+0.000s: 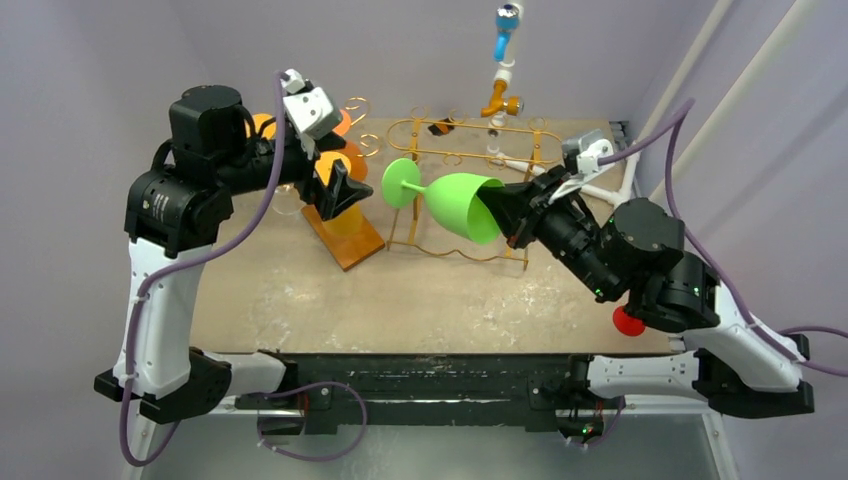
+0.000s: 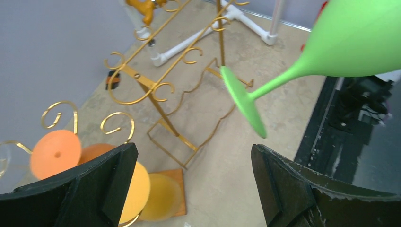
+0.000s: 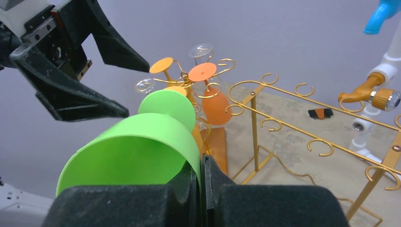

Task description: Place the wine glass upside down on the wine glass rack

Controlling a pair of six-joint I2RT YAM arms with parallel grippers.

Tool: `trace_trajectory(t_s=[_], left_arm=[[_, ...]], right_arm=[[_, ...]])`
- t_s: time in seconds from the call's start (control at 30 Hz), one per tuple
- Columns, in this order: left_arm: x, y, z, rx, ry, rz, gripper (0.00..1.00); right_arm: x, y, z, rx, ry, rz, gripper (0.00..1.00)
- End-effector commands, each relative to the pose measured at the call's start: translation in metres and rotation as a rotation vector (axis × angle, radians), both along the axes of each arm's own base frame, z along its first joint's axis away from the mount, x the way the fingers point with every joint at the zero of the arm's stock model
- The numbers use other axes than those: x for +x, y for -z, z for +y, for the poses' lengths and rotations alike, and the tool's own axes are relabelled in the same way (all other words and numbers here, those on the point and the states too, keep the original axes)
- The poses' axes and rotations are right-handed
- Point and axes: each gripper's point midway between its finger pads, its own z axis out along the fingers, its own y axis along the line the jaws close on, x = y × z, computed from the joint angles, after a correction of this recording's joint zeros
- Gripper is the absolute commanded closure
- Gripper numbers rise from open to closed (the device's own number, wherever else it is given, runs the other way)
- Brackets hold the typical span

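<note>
The green wine glass [image 1: 455,205] lies almost level in the air over the front of the gold wire rack [image 1: 470,130], its round foot [image 1: 400,183] pointing left. My right gripper [image 1: 503,215] is shut on the bowl's rim, one finger inside the bowl and one outside; the right wrist view shows the thin green wall [image 3: 137,151] pinched at my right gripper [image 3: 201,182]. My left gripper [image 1: 335,188] stands wide open just left of the foot, holding nothing. In the left wrist view the glass [image 2: 350,42] and its foot [image 2: 243,101] hang above and right of my left gripper [image 2: 194,151].
A smaller gold stand on a wooden base [image 1: 345,240] holds several orange glasses [image 1: 340,160] under the left arm. At the back rises a white pipe with a blue and brass tap [image 1: 500,70]. A red ball [image 1: 628,320] lies by the right arm.
</note>
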Motion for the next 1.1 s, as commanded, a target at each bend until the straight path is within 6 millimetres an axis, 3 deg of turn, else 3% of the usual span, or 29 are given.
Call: trace_trajectory(t_s=[0.0, 0.13, 0.33, 0.47, 0.57, 0.7, 0.8, 0.9, 1.07], left_arm=[[-0.035, 0.011, -0.024, -0.03, 0.251, 0.076, 0.0], [-0.042, 0.009, -0.026, -0.039, 0.293, 0.042, 0.0], [-0.016, 0.038, -0.029, -0.01, 0.236, 0.119, 0.05], [-0.001, 0.046, -0.034, -0.012, 0.221, 0.161, 0.24], [0.01, 0.029, -0.037, -0.048, 0.19, 0.128, 0.49], [0.017, 0.0, -0.038, -0.095, 0.163, 0.039, 0.67], [0.018, -0.006, -0.039, -0.1, 0.171, 0.032, 0.81], [0.016, -0.001, -0.041, -0.091, 0.19, 0.041, 0.9], [0.017, 0.0, -0.041, -0.088, 0.193, 0.038, 0.91]], right_arm=[[0.013, -0.019, 0.008, -0.001, 0.055, -0.07, 1.0], [0.014, -0.025, 0.015, 0.017, 0.044, -0.081, 1.0], [0.007, -0.038, 0.02, 0.091, -0.01, -0.116, 1.0], [0.005, -0.036, 0.027, 0.106, -0.039, -0.132, 1.0], [0.002, -0.03, 0.039, 0.095, -0.079, -0.137, 1.0], [0.002, -0.013, 0.056, 0.065, -0.116, -0.116, 1.0], [0.001, -0.005, 0.059, 0.066, -0.125, -0.107, 1.0], [0.001, -0.002, 0.059, 0.086, -0.124, -0.109, 1.0], [0.0, 0.003, 0.064, 0.089, -0.141, -0.109, 1.0]])
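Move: The green wine glass, held by its rim in the right hand, has its foot about 7 cm to the left hand's right, 2 cm ahead and 4 cm below it; from the right hand the foot lies some 13 cm left, 7 cm ahead and 3 cm lower. From the left hand, the yellow glass's foot on the tree stand is roughly 8 cm ahead, 4 cm left and 12 cm below. The rail rack's top is centred about 14 cm ahead, 16 cm right and 14 cm below. The left fingers shut on the lower edge of the green glass's foot. That hand first slips back, right and down, turning about 10 degrees clockwise, then comes forward and on down, tipping slightly, before rising a little, ending some 4 cm right and 3 cm lower. The right hand, still pinching the rim, brings the glass about 4 cm left and slightly forward, dipping, then rising. ##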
